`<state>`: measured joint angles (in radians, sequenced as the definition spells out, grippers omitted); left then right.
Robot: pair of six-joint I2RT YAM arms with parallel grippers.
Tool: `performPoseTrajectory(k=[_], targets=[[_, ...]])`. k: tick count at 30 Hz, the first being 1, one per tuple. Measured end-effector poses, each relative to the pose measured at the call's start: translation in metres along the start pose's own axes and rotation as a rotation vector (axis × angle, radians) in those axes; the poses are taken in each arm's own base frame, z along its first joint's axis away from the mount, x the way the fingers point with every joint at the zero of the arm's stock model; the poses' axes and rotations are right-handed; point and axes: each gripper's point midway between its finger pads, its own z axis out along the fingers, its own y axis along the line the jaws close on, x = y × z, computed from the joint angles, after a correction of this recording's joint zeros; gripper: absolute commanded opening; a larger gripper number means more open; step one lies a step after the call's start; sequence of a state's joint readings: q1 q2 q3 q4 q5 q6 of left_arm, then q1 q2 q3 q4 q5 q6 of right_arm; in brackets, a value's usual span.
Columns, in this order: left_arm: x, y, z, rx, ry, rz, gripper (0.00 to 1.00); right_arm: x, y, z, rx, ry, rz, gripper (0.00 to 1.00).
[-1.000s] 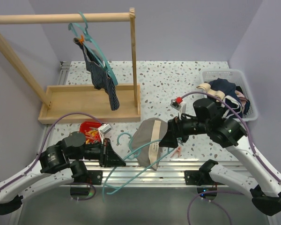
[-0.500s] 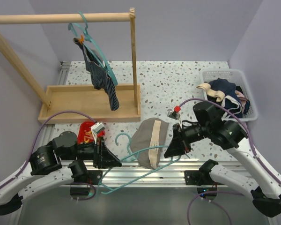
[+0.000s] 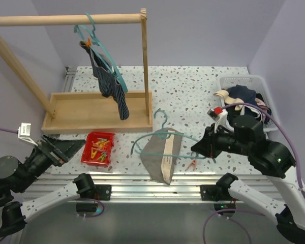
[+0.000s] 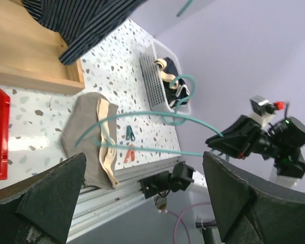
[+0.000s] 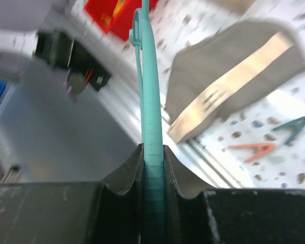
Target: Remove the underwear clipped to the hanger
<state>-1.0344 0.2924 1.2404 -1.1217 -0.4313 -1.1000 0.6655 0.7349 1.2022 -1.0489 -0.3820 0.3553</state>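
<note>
A grey-beige underwear (image 3: 160, 155) lies flat at the table's near edge, also in the left wrist view (image 4: 86, 137) and the right wrist view (image 5: 229, 86). No clip shows on it. A teal hanger (image 3: 165, 134) hovers over it, and my right gripper (image 3: 195, 147) is shut on its right end (image 5: 151, 101). My left gripper (image 3: 71, 147) is far to the left, open and empty (image 4: 147, 203). A navy striped underwear (image 3: 111, 84) hangs from a second teal hanger (image 3: 99, 43) on the rail, held by an orange clip (image 3: 87, 44).
The wooden rack (image 3: 99, 109) stands at the back left. A red tray (image 3: 97, 147) holds several clips. A white basket (image 3: 254, 84) of clothes sits at the right. An orange clip (image 3: 193, 163) and a teal clip (image 4: 129, 133) lie loose near the front edge.
My left gripper opened, let go of the hanger and pulled back to the left. My right gripper shut on the hanger's right end and carried it right, over the grey-beige underwear.
</note>
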Motion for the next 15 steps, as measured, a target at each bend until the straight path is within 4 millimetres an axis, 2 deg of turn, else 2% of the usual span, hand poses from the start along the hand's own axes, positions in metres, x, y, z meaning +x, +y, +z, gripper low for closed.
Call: performPoseTrajectory(k=[3,8,12,15], targets=[[-0.010,0.012,-0.006,-0.026,-0.061,-0.021,1.00,-0.032,-0.008,-0.018,0.098,-0.161,-0.030,0.00],[0.006,0.024,0.016,-0.111,-0.025,0.025,1.00,-0.101,0.004,-0.054,0.154,-0.417,-0.085,0.00],[0.019,0.030,0.034,-0.167,0.010,0.060,1.00,-0.145,0.013,-0.062,0.173,-0.512,-0.122,0.00],[0.021,0.030,0.038,-0.171,0.013,0.063,1.00,-0.172,0.016,-0.061,0.192,-0.555,-0.149,0.00]])
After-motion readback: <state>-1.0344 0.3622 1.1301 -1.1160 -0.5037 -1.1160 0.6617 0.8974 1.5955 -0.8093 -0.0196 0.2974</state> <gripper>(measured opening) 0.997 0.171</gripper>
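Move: The right hand holds the empty hanger; the free right-hand stretch of the wooden rail lies about 38 cm ahead, 28 cm left and 30 cm above it. The rack's right post stands 38 ahead and 23 left, its middle level with the hand. The striped underwear hangs roughly 28 ahead, 38 left and 10 up; the grey underwear lies 9 ahead, 15 left, 29 below. From the left hand that rail stretch is 40 ahead, 20 right, 24 up. Up and forward at a brisk pace, the right hand carries the pinched hanger away from above the table towards the rail, rising some 16 cm and reaching about 9 cm out. Its wrist tips up and swings clockwise, so the fingers come nearer level and point more forward. The open, empty left hand drifts slightly left, then back right while sinking about 4 cm and easing forward. ##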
